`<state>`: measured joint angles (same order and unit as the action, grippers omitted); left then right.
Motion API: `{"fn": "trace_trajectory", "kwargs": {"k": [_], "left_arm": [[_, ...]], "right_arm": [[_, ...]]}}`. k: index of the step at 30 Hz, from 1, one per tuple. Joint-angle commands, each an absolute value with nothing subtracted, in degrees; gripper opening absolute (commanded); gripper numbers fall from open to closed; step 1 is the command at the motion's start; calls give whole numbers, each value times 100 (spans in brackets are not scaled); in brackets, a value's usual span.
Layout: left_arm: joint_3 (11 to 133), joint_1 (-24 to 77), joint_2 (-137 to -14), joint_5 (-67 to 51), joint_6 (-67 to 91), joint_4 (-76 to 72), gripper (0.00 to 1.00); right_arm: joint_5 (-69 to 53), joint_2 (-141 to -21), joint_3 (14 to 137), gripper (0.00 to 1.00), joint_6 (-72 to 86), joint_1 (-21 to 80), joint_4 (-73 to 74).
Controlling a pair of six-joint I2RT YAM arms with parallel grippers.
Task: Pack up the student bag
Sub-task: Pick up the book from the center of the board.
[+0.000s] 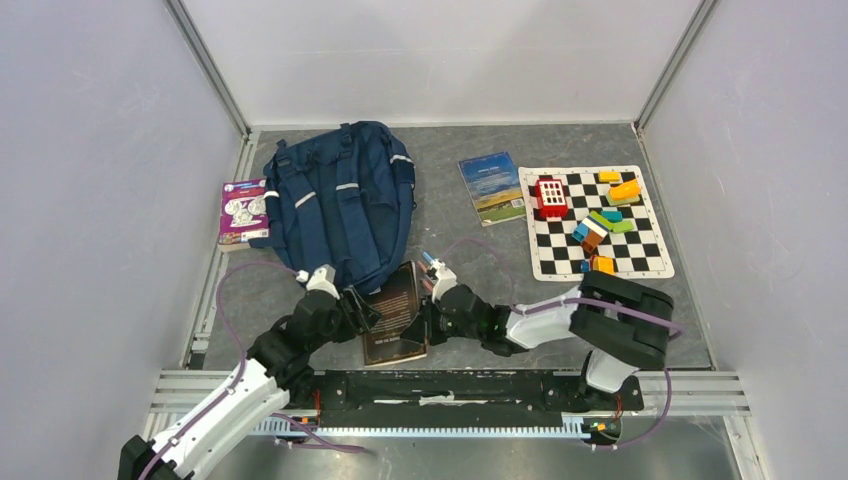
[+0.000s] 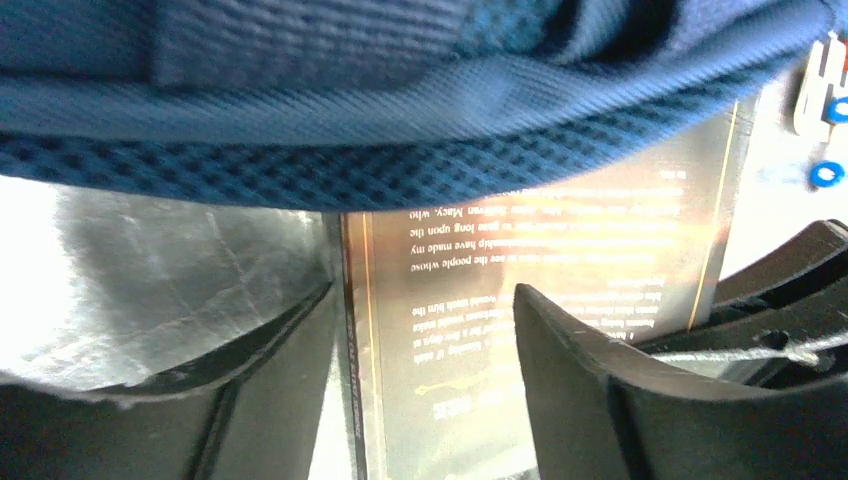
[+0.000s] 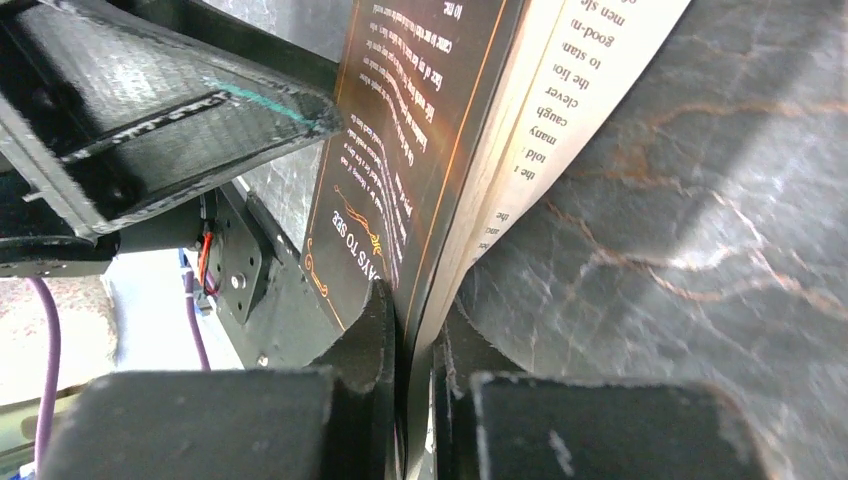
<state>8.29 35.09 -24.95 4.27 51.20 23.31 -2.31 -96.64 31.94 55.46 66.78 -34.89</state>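
The student bag [image 1: 340,195], navy with grey strips, lies straps-up at the back left, and its lower hem [image 2: 400,110] hangs over the top of the left wrist view. A dark book [image 1: 395,305] with gold lettering lies just in front of it. My left gripper [image 1: 362,308] is at the book's left edge, open. Its fingers [image 2: 590,390] straddle the spine [image 2: 350,330] with a gap showing beside it. My right gripper [image 1: 428,312] is shut on the book's right edge. The cover [image 3: 400,130] and pages are pinched between its fingertips [image 3: 372,330].
A purple booklet [image 1: 243,212] lies left of the bag against the wall rail. A landscape-cover book [image 1: 492,187] lies right of the bag. A chessboard mat [image 1: 640,255] at the right carries several coloured blocks and a red block [image 1: 551,197]. Grey walls enclose three sides.
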Motion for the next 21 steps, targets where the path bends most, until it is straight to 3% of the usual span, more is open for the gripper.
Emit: {"fn": "trace_trajectory", "kwargs": {"k": [1,3,10,17,21], "left_arm": [[1281,3568,-2229,169,5009,2827,78],[1612,3577,-2098,246,4827,3033,87],[2765,3571,-2128,-151,3886,2643,99],[3545,3569,-2654,-1193,3803,2122,100],[3544,3568,-2808,-1600,4138,1617,100]], "right_arm": [[484,-8718,2964,0,5417,6768,-3188],[895,-8135,2829,0,5295,6768,-2750],[1832,-6326,2727,0,4647,6768,-1241],[1856,-4847,2773,0,3939,6768,-1221],[1372,-4587,3010,0,3487,6768,-1486]]}}
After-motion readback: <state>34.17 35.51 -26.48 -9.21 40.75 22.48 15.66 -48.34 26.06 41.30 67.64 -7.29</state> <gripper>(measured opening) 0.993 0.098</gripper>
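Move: My right hand already pinches the book by its near right corner; the book's middle lies about 5 cm ahead and 4 cm to the left of that hand. The markers are roughly 15 cm ahead and 6 cm to the right, the backpack's middle some 33 cm ahead and 16 cm to the left. From my left hand, over the book's left edge, the book's middle is about 6 cm to the right and level with it, just below. Keeping its pinch on the corner, my right hand draws the book first to the right, then increasingly upward, ending about 14 cm higher and 10 cm farther right while it rolls some 20 degrees, far side up. My left hand opens fully and rises about 20 cm, drifting 5 cm right, its fingers tipping up and turning clockwise. ##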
